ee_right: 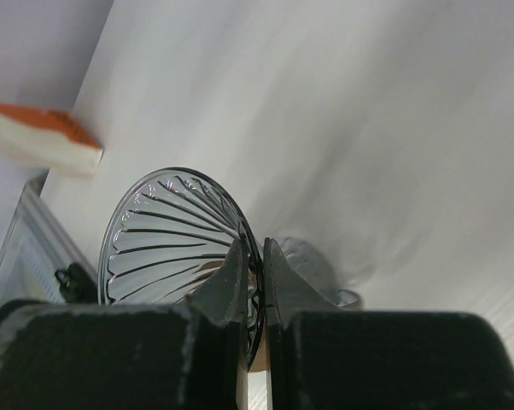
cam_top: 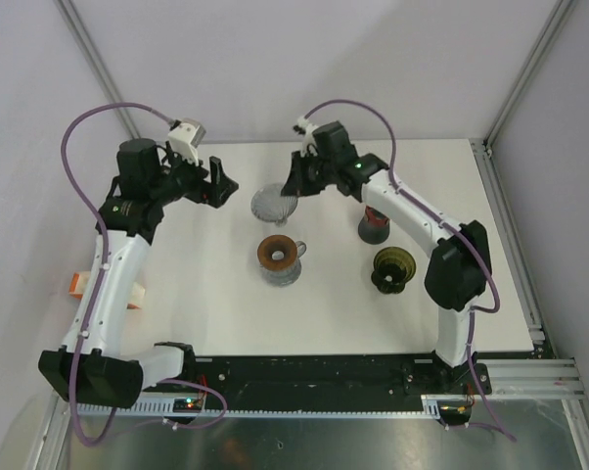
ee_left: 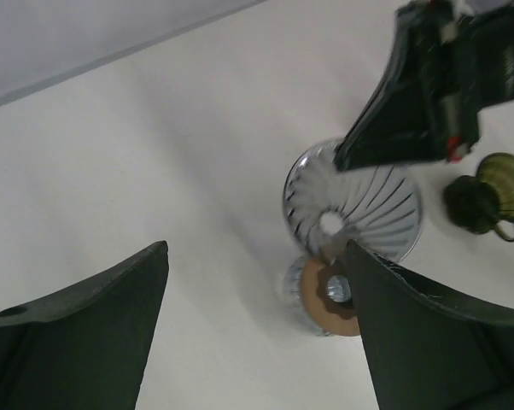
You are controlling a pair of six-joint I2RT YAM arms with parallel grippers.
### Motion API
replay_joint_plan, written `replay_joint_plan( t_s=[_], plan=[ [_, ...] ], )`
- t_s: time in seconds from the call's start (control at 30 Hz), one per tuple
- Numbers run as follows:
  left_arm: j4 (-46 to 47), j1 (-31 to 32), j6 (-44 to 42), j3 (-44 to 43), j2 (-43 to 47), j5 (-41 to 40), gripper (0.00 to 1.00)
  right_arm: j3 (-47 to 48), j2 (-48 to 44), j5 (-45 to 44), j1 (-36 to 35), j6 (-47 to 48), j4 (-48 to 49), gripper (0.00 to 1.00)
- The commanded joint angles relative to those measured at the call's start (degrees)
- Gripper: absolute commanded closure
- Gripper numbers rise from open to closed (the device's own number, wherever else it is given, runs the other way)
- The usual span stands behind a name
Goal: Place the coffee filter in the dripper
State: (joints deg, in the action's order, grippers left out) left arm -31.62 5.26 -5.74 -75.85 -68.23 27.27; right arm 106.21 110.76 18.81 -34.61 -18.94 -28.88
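A clear ribbed coffee filter (cam_top: 274, 203) is at the back middle of the table, held tilted, with my right gripper (cam_top: 296, 188) shut on its rim. In the right wrist view the fingers (ee_right: 254, 248) pinch the rim of the coffee filter. The dripper, a clear glass vessel with a brown collar and a handle, stands just in front of it. My left gripper (cam_top: 219, 186) hovers left of the filter, open and holding nothing. The left wrist view shows those open fingers (ee_left: 255, 256), the filter (ee_left: 368, 213) and the dripper (ee_left: 317, 295) partly behind the right finger.
A green glass dripper (cam_top: 392, 266) stands at the right, also in the left wrist view (ee_left: 496, 188). A dark red and grey object (cam_top: 375, 225) stands behind it under the right arm. An orange and white item (cam_top: 76, 284) lies at the table's left edge.
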Motion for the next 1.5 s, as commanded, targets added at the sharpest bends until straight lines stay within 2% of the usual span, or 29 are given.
replay_joint_plan(
  t_s=[0.0,0.27,0.47,0.73,0.93,1.13,1.23,1.47],
  plan=[
    [-0.7,2.9,8.9,-1.0,-0.1,5.3,0.12,-3.2,-6.8,4.4,-2.5,-3.3,7.0,1.00],
    [-0.7,8.2,7.6,2.3,-3.0,-2.8,0.14,-10.7,-9.8,4.6,-4.2,-4.8,10.5,1.00],
    [-0.7,10.0,6.2,5.2,-4.4,-4.0,0.25,-15.4,-11.5,6.1,-4.8,-6.1,13.4,1.00],
    [-0.7,12.6,5.8,8.0,-4.7,-2.8,0.49,-17.9,-12.2,5.9,-5.7,-6.1,15.4,1.00],
    [-0.8,13.4,5.9,9.8,-5.0,-2.0,0.76,-19.5,-13.1,4.8,-5.8,-5.6,15.9,1.00],
    [-0.8,13.5,5.8,9.9,-5.8,0.2,0.96,-20.4,-13.1,3.4,-5.8,-4.3,16.4,1.00],
    [-0.8,13.6,5.8,9.7,-6.7,0.2,0.99,-20.7,-12.4,2.8,-5.8,-3.9,17.1,1.00],
    [-0.8,13.6,5.8,9.5,-7.4,-0.8,1.00,-20.7,-11.3,1.1,-5.9,-2.8,17.2,1.00]
  ],
)
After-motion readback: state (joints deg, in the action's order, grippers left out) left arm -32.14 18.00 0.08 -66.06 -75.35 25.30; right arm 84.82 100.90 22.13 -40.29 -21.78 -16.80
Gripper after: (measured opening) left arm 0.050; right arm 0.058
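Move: The left hand, open and empty, has the clear ribbed dripper about 13 cm to its right, 3 cm ahead and some 11 cm below; the glass carafe with the wooden collar is about 14 cm right, 5 cm back and 25 cm below. The right hand holds that dripper by its rim; from this hand the carafe lies about 10 cm back, 4 cm left and 17 cm down, and the red-rimmed cup about 20 cm right and 2 cm ahead, 18 cm below. The right hand keeps its pinch on the dripper's rim and draws back about 8 cm towards the carafe, slowing early, then sinks some 3 cm to bring the cone over the wooden collar. Meanwhile the left hand goes right and then mainly down, about 11 cm lower in all and 7 cm to the right with a little back, tipping its fingers some 20 degrees further down, and closes from nearly wide open to pinch the dripper's rim on the side across from the right fingers. ##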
